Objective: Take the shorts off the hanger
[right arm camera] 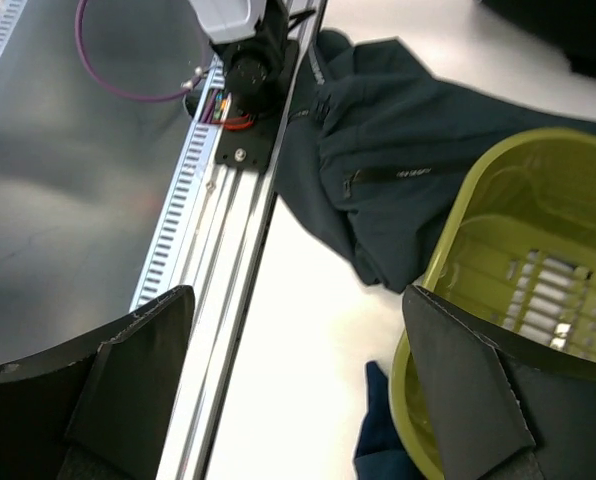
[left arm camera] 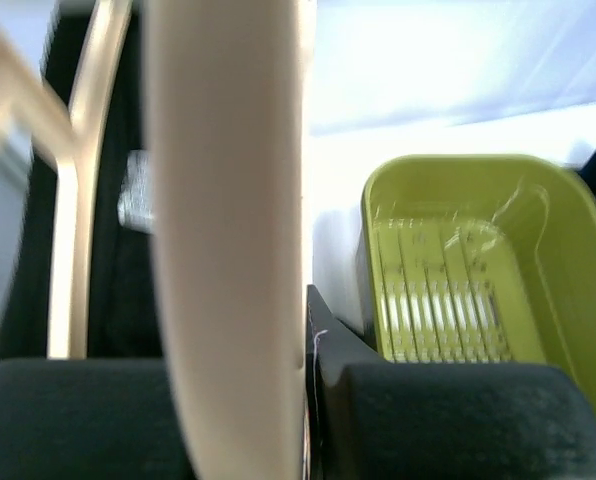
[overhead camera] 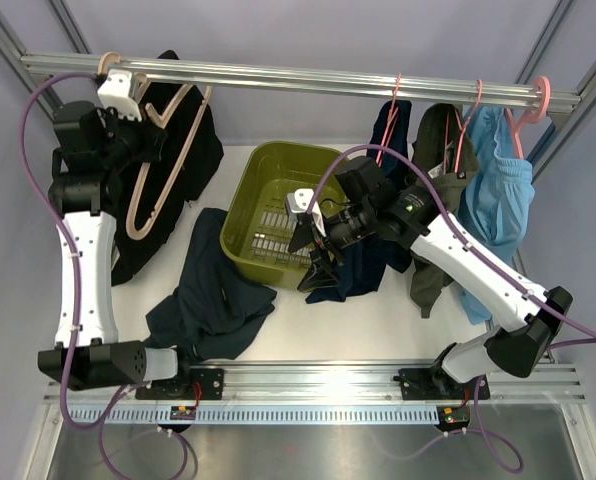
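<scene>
The dark teal-slate shorts (overhead camera: 216,298) lie crumpled on the white table at front left, also showing in the right wrist view (right arm camera: 398,185). The navy shorts (overhead camera: 356,268) hang from a pink hanger (overhead camera: 388,125) on the rail, and their lower end droops to the table beside the basket. My right gripper (overhead camera: 313,258) stands open over the table between basket and navy fabric (right arm camera: 383,440), with nothing between its fingers (right arm camera: 298,370). My left gripper (overhead camera: 143,110) is shut on a bare beige hanger (overhead camera: 163,175) at the upper left; its bar (left arm camera: 228,250) fills the left wrist view.
An olive-green basket (overhead camera: 240,205) stands mid-table. A black garment (overhead camera: 198,150) hangs behind the beige hanger. An olive-green pair (overhead camera: 438,170) and a light-blue pair (overhead camera: 503,195) hang on pink hangers at the right. The metal rail (overhead camera: 298,78) runs across the back.
</scene>
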Robot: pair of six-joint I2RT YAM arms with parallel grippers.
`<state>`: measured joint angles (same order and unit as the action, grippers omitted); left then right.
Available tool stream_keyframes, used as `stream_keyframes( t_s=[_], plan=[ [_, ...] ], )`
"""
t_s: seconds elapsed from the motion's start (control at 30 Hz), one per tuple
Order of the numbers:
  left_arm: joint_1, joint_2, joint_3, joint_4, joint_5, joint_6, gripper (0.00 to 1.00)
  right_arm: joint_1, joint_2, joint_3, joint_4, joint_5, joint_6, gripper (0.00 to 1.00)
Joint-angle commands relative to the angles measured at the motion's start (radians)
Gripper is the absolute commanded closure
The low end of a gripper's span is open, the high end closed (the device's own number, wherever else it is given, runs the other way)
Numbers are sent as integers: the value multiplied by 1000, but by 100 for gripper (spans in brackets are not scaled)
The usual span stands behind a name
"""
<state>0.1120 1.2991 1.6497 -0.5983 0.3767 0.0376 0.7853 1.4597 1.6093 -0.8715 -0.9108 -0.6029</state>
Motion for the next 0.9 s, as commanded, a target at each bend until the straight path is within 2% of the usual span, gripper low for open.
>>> stream_keyframes(
  t_s=[0.0, 0.47, 0.7, 0.87],
  plan=[
    [-8, 44, 122, 146, 70, -34, 100, 0, -32, -34, -8, -28, -18, 6],
    [-31, 262, 265, 121, 31, -56, 100, -8, -30, -58, 25, -19, 9, 4],
    [-32, 313, 286, 109, 30, -58, 99, -9, -27, -63, 26, -10, 11, 4],
    [-44, 298, 234, 87, 25, -45, 91, -9, -27, -83, 25, -10, 11, 4]
  ],
)
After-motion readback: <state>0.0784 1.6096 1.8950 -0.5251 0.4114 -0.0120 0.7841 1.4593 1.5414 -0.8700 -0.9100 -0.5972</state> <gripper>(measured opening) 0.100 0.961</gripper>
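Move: From the left hand, which grips the emptied wooden hanger, the rail spot for its hook is about 10 cm ahead, straight in line and some 7 cm higher. The neighbouring hanger's hook sits on the rail about 10 cm to the left of that spot; its black garment hangs about 5 cm ahead, 5 cm left and 15 cm below the hand. The freed shorts lie about 12 cm back, 7 cm right and 40 cm down. From the right hand, the rail spot is roughly 32 cm ahead, 45 cm left and 17 cm up. Forward by about 9 cm in an arc, the left hand carries the bare hanger to the rail: it first climbs some 3 cm while advancing, then sinks back to its starting height still going forward, bringing the hook over the bar, and eases to a stop. The fingers keep their grip on the hanger, with the wrist barely turning. The right hand, already open, settles about 2 cm lower by the basket. ##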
